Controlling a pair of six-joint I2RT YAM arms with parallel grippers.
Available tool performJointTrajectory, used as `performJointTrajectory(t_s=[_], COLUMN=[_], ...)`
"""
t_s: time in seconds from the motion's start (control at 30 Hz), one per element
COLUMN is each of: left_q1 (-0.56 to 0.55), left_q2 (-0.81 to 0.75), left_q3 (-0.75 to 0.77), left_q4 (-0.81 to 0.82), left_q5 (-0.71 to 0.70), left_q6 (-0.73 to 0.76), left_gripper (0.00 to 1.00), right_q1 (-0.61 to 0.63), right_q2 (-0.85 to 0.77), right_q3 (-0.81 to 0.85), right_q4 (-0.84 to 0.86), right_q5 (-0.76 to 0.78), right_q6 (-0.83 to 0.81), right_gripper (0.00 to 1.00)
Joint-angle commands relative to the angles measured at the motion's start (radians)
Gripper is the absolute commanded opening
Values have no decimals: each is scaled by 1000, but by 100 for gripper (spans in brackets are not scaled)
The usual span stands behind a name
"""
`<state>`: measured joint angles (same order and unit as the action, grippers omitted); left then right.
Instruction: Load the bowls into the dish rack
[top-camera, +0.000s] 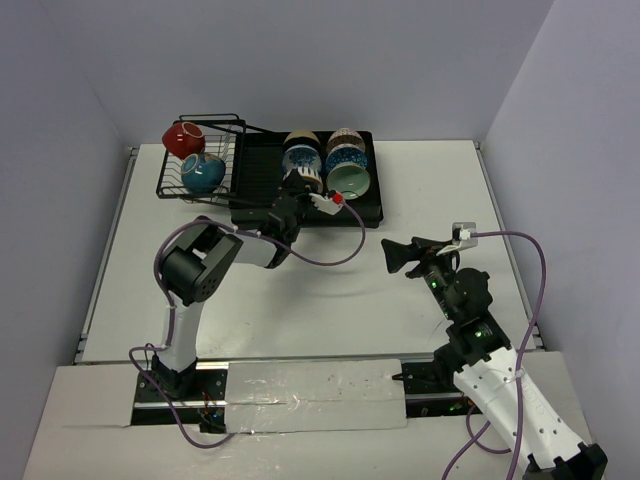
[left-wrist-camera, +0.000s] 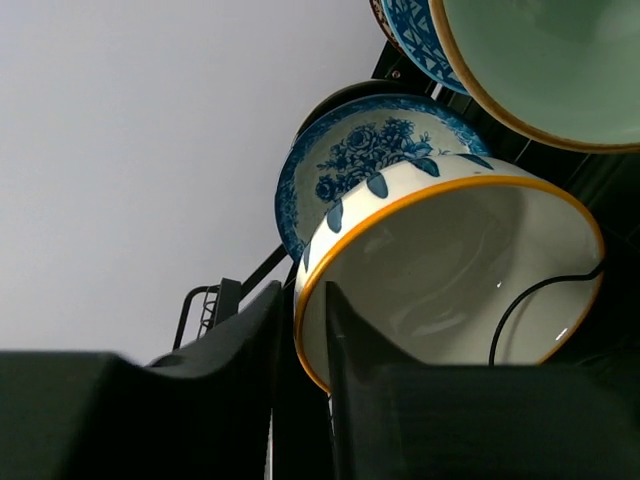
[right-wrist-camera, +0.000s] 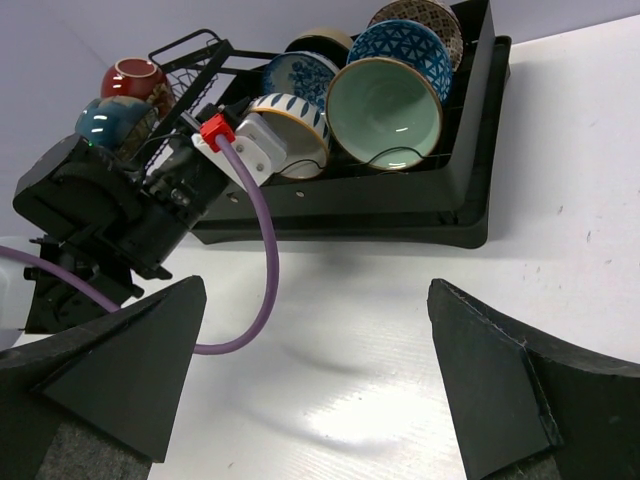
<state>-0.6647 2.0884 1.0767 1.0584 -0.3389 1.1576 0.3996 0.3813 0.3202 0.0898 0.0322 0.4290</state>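
The dish rack (top-camera: 258, 170) is a black ridged tray at the back with a wire basket (top-camera: 172, 182) on its left end. A red bowl (top-camera: 183, 138) and a teal bowl (top-camera: 203, 172) lie in the basket. Several bowls stand on edge in the tray, among them a blue floral bowl (left-wrist-camera: 370, 150) and a mint-green bowl (right-wrist-camera: 385, 105). My left gripper (left-wrist-camera: 302, 300) straddles the rim of a white bowl with an orange rim (left-wrist-camera: 450, 260) standing in the tray; its fingers are slightly parted, with a gap on the outer side. My right gripper (right-wrist-camera: 315, 300) hangs wide open over the bare table.
A purple cable (right-wrist-camera: 262, 240) loops from the left wrist over the table in front of the rack. The right arm (top-camera: 470, 330) stands at the near right. White walls close in the table on the left, back and right.
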Motion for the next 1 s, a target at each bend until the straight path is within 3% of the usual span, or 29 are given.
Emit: performJointTrajectory(t_s=[0.0, 0.3, 0.53, 0.63, 0.8, 0.9, 0.97], left_q1=[-15, -27, -62, -81, -84, -82, -84], left_q2=[-60, -163, -316, -407, -620, -734, -803], left_q3=[-21, -46, -99, -110, -109, -89, -67], left_q4=[-41, -60, -182, -271, -428, -579, -725], left_q5=[18, 21, 61, 60, 55, 61, -10], left_q6=[-50, -128, -240, -363, -773, -979, -1129], left_gripper=[30, 55, 67, 69, 76, 84, 87], right_q1=[2, 2, 1, 1, 1, 1, 2], right_q2=[-5, -22, -39, -55, -84, -82, -82], right_q3=[-1, 3, 16, 29, 71, 126, 183], right_q4=[48, 37, 22, -1, -76, -169, -250], right_q5=[-11, -6, -3, 26, 150, 233, 310], right_q6=[-4, -10, -16, -15, 14, 47, 44], right_gripper=[100, 100, 100, 100, 100, 100, 100])
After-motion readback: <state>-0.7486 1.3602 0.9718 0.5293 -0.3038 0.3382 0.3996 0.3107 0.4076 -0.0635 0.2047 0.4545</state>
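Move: The white bowl with blue drops already leans in the dish rack, its left rim between the left fingers, its middle about 5 cm right, 2 cm ahead and 2 cm below. The blue floral bowl stands some 5 cm beyond it and 1 cm to its left; the green bowl is roughly 9 cm to its right, level with it. From the right hand, the white bowl lies about 26 cm ahead, 18 cm left and 9 cm below. Left fingers open off the bowl's rim, rising 17 cm and backing 12 while rolling; right hand eases right. ##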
